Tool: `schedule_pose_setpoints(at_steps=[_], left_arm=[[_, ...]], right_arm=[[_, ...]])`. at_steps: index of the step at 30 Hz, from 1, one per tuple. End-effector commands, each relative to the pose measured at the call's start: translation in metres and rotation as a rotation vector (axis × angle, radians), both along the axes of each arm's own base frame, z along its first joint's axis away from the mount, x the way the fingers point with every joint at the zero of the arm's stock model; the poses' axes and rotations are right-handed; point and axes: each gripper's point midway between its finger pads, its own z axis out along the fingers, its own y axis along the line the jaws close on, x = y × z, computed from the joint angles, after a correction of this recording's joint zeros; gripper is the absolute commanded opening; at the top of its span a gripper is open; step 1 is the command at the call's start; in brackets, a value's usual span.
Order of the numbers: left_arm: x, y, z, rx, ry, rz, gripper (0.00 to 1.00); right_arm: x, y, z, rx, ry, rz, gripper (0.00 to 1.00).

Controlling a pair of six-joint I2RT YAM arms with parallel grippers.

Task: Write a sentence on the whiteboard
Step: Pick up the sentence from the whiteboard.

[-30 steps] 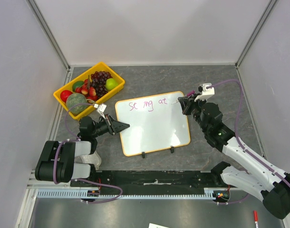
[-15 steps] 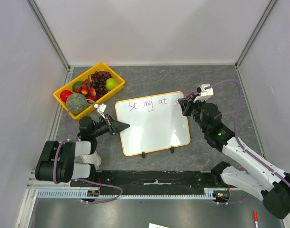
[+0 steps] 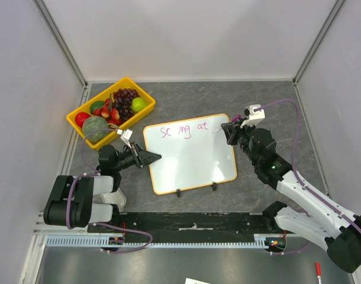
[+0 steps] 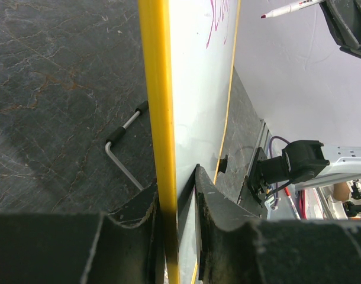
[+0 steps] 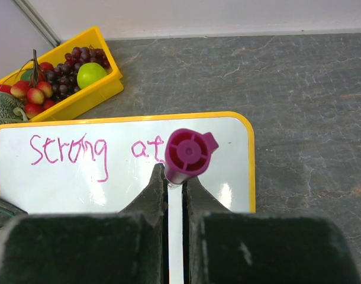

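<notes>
The whiteboard (image 3: 192, 157) stands propped at a slant on the table with an orange-yellow frame. My left gripper (image 3: 151, 157) is shut on its left edge; in the left wrist view the fingers (image 4: 207, 195) pinch the yellow frame (image 4: 158, 106). The sentence (image 5: 71, 151) reads "Strong at" in magenta on the top line (image 3: 183, 129). My right gripper (image 5: 175, 173) is shut on a white marker with a magenta cap end (image 5: 188, 155). It hovers at the board's upper right (image 3: 231, 131), just past "at". The marker tip (image 4: 264, 15) appears slightly off the board surface.
A yellow fruit tray (image 3: 146, 94) with grapes, apples and a melon stands at the back left, close to the board's upper left corner. Two black clip feet (image 3: 196, 190) sit on the board's near edge. A grey wall rings the table.
The right wrist has shifted very slightly near the end of "at". The left gripper and the whiteboard have not moved.
</notes>
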Motion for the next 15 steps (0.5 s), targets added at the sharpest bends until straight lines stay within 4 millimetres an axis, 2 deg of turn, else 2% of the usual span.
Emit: schedule_pose_setpoints(at_steps=[1,8,15], left_arm=[[0.008,0.002,-0.004,0.048,-0.058,0.014,0.02],[0.009,0.002,-0.004,0.048,-0.058,0.014,0.02],[0.009,0.002,-0.004,0.047,-0.055,0.013,0.02]], right_arm=[[0.000,0.003,0.022,0.014,-0.064,0.025,0.00],[-0.003,0.023,0.028,0.022,-0.080,0.079,0.00],[-0.017,0.065,0.040,0.032,-0.112,0.149,0.00]])
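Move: My right hand holds the marker just off the whiteboard's upper right. The board's blank middle lies about 13 cm to this hand's left, 2 cm ahead and 13 cm below it. The word "at" is some 9 cm left, 6 ahead and 6 below, and "strong" some 18 cm left, 5 ahead and 7 below. My left hand still grips the board's left edge, the middle about 13 cm to its right, 1 cm ahead, at its own height. I sweep the marker leftward across in front of the board, from right of "at" towards the blank middle, about 5 cm to the left and 2 cm back, level, starting slowly and speeding up. My right wrist turns a little counter-clockwise, just under 10 degrees; its fingers keep their hold and the tip stays clear of the face. My left hand stays put, still pinching the board's edge. ##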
